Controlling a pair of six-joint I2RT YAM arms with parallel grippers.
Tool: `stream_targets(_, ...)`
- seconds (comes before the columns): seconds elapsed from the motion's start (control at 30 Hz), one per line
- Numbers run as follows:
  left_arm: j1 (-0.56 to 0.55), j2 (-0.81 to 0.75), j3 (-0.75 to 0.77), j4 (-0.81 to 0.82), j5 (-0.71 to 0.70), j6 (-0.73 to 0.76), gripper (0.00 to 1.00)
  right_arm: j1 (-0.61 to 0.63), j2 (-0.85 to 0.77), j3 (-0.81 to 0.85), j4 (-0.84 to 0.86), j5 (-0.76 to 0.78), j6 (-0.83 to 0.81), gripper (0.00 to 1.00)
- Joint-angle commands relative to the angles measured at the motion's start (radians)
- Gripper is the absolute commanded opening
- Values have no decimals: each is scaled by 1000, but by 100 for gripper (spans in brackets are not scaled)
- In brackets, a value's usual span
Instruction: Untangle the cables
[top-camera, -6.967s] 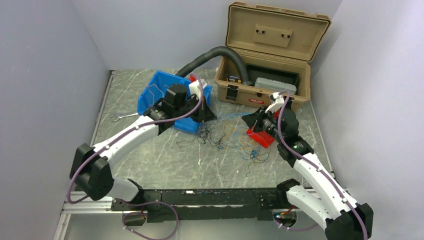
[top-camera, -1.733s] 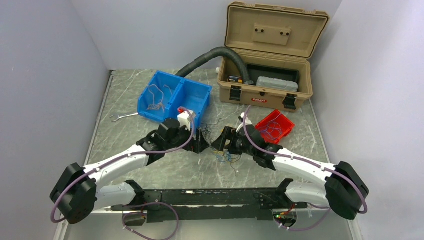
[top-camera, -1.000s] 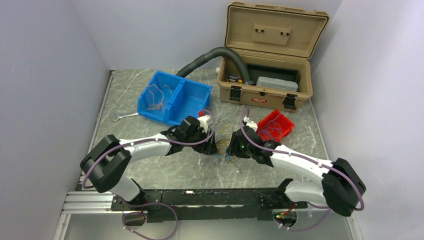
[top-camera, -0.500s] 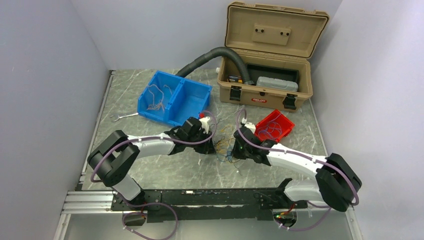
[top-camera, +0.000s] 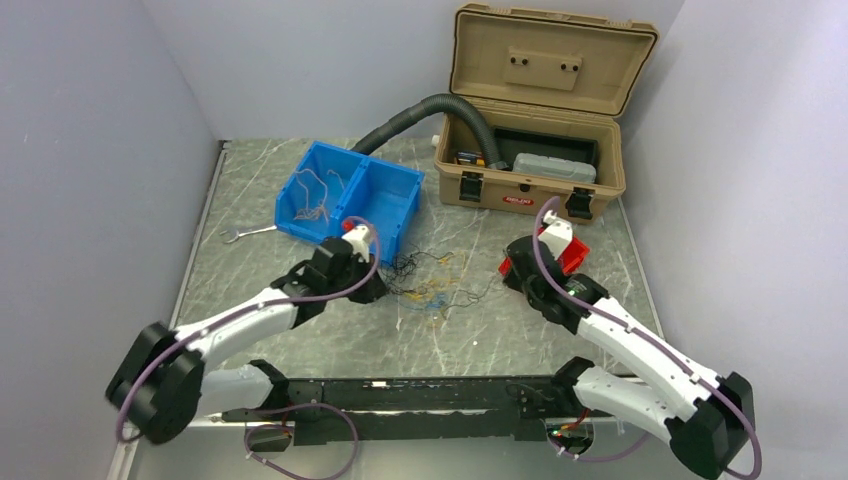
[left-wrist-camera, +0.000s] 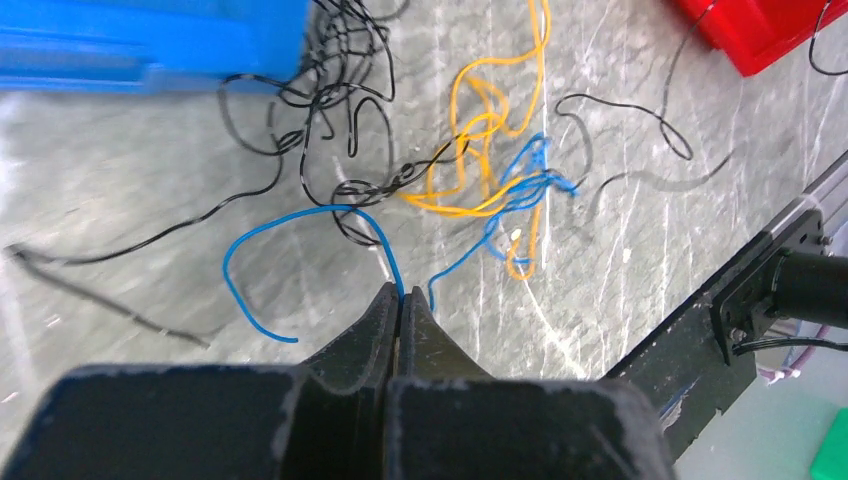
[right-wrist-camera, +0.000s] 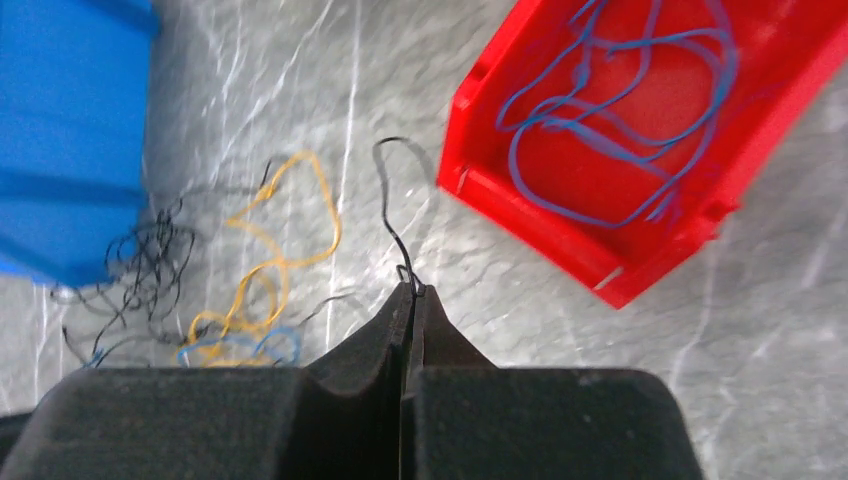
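The cables (top-camera: 430, 282) lie as a loose tangle of thin black, yellow and blue wires mid-table between the arms. In the left wrist view my left gripper (left-wrist-camera: 401, 297) is shut on a blue cable (left-wrist-camera: 300, 213) that loops left of the yellow cables (left-wrist-camera: 480, 150) and below the black cables (left-wrist-camera: 330, 100). Seen from above, the left gripper (top-camera: 378, 290) sits at the tangle's left edge. My right gripper (right-wrist-camera: 411, 293) is shut on a thin black cable (right-wrist-camera: 388, 210) that rises beside the red bin (right-wrist-camera: 600, 250). From above, the right gripper (top-camera: 508, 272) is at that bin's near-left corner.
The red bin holds blue wires (right-wrist-camera: 610, 90). A blue two-part bin (top-camera: 345, 195) with whitish wires (top-camera: 315, 200) stands behind the left arm. At the back are an open tan case (top-camera: 530, 180) and a black hose (top-camera: 420, 108). A wrench (top-camera: 240, 233) lies far left.
Both grippers closed over the tangle, then drew apart: the left moved back left with a blue cable, the right swung right to the red bin with a black one. The tangle spread out.
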Motion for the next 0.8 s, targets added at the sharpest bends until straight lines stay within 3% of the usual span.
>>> stream_targets(0.0,52,-192,-33,-155,-56,50,0,-59,-61,66,-67,94,-67,0)
stream_targets(0.4,123,-403,-83,-324,-198,-29,0,-94,-76,175,-131,207,-59,0)
stream_targets(0.77,135,-537,-101,-372,-278,-60,0,-96,-108,161,-134,156,-73,0)
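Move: The left hand already pinches the blue cable's end; the blue tangle lies about 11 cm to its right, 1 cm ahead and 5 cm below. The yellow cable is some 12 cm right and 4 ahead, the black tangle 3 right and 8 ahead. From the right hand, which holds a black cable, the red bin sits roughly 8 cm right, 7 ahead and 8 below; the blue tangle lies 14 cm left, level with it. Left hand drags the pinched blue cable about 10 cm left; right hand lifts the black cable, also going right. ##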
